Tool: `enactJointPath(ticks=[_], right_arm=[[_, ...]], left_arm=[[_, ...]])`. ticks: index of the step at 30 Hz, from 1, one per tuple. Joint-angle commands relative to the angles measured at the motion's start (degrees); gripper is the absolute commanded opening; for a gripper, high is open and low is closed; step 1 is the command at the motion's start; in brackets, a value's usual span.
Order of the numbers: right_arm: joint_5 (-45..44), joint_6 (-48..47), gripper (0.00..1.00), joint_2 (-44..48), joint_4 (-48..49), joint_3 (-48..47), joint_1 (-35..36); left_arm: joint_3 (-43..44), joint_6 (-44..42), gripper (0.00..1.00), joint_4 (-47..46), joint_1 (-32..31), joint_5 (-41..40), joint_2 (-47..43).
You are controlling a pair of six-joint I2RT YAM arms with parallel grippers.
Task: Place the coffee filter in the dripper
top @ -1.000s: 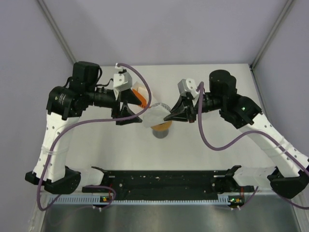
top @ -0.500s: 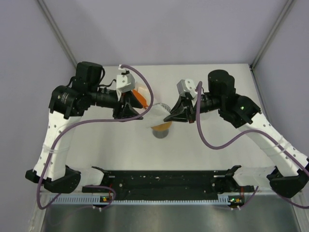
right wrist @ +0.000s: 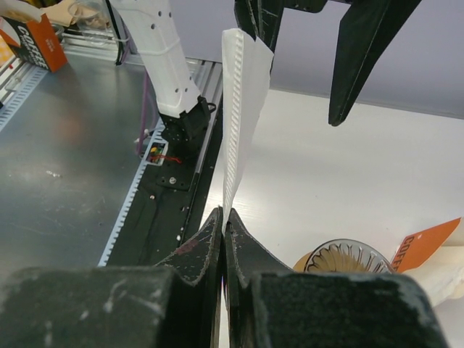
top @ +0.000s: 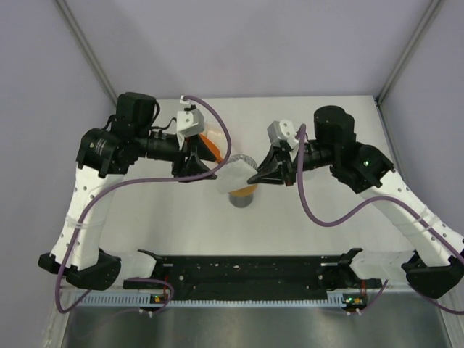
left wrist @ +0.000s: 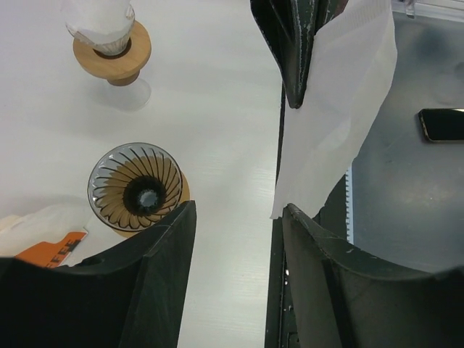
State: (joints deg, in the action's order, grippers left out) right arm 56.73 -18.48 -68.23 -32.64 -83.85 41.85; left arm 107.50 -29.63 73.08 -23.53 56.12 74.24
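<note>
A white paper coffee filter (right wrist: 243, 101) hangs in the air with my right gripper (right wrist: 225, 214) shut on its lower edge. In the top view the filter (top: 230, 177) sits between the two grippers, above the table's middle. My left gripper (left wrist: 239, 210) is open. The filter's (left wrist: 341, 109) lower corner rests by the tip of its right finger (left wrist: 326, 268), and nothing is pinched. The dripper (left wrist: 138, 190), ribbed glass on a wooden collar, stands on the table below and to the left of the filter. It also shows as the dripper (right wrist: 348, 257) beside my right fingers.
A second wooden-collared stand (left wrist: 109, 43) holding white paper stands farther off on the table. An orange filter packet (left wrist: 51, 250) lies near the dripper. A black rail (top: 239, 272) runs along the table's near edge, and grey walls close in the back and sides.
The left jaws have narrowed from a wider opening and shifted slightly around the filter's edge. The right gripper has kept its hold on the filter, almost still.
</note>
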Motion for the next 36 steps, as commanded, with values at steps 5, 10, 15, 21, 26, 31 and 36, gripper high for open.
enactJointPath(ticks=[5,10,15,21,26,31,36], right_arm=[[1.54,-1.03,0.00,1.08,1.00,0.18,-0.27],[1.10,-1.21,0.00,0.64,1.09,-0.08,-0.27],[-1.70,-0.86,0.00,-0.24,1.09,-0.69,-0.19],[-2.84,0.63,0.00,-2.26,2.58,-1.31,-0.27],[-15.13,6.08,0.40,-2.53,6.80,-1.14,-0.62],[-37.60,14.68,0.70,-2.44,11.19,-1.22,-0.98],[-48.73,24.61,0.66,-5.06,11.11,-5.34,-0.28]], left_arm=[[-2.38,4.23,0.53,-7.16,-1.52,2.06,0.38],[-4.40,4.67,0.56,-7.69,-3.80,5.05,0.47],[-5.90,3.18,0.56,-6.46,-3.89,8.12,0.30],[-6.60,4.49,0.17,-7.07,-4.07,9.89,0.47],[-8.36,15.08,0.00,-13.56,-3.98,-0.79,-0.23],[-7.66,29.43,0.00,-19.98,-2.67,-24.77,-0.50],[-3.80,39.63,0.00,-22.63,-1.08,-42.99,-0.59]])
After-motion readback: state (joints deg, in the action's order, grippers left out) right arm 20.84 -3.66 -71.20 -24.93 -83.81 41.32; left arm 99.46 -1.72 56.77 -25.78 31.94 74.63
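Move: The coffee filter hangs in the right hand's shut fingers, its middle about 4 cm to that hand's left and level with it. From the open left hand, the filter's middle lies roughly 5 cm to the right and 3 cm back, at about the same height. The dripper stands some 11 cm ahead of the left hand, 6 cm right and 23 cm below; the coffee filter pack lies about 27 cm ahead, 1 cm left and 37 cm down. The left hand eases about 2.5 cm to its right and 2 cm back, sinking a little, so that the filter's free edge comes between its fingers; it shuts them fully on that edge while the right hand still pinches the other side, nearly still. The right fingers then open and let go, and both hands speed forward over the table towards the dripper, the right one about 12 cm and swinging clockwise nearly 40 degrees with its fingers open, the left one, keeping the filter, about 9 cm and swinging some 30 degrees counter-clockwise while tipping slightly and sinking a further 2 cm. ##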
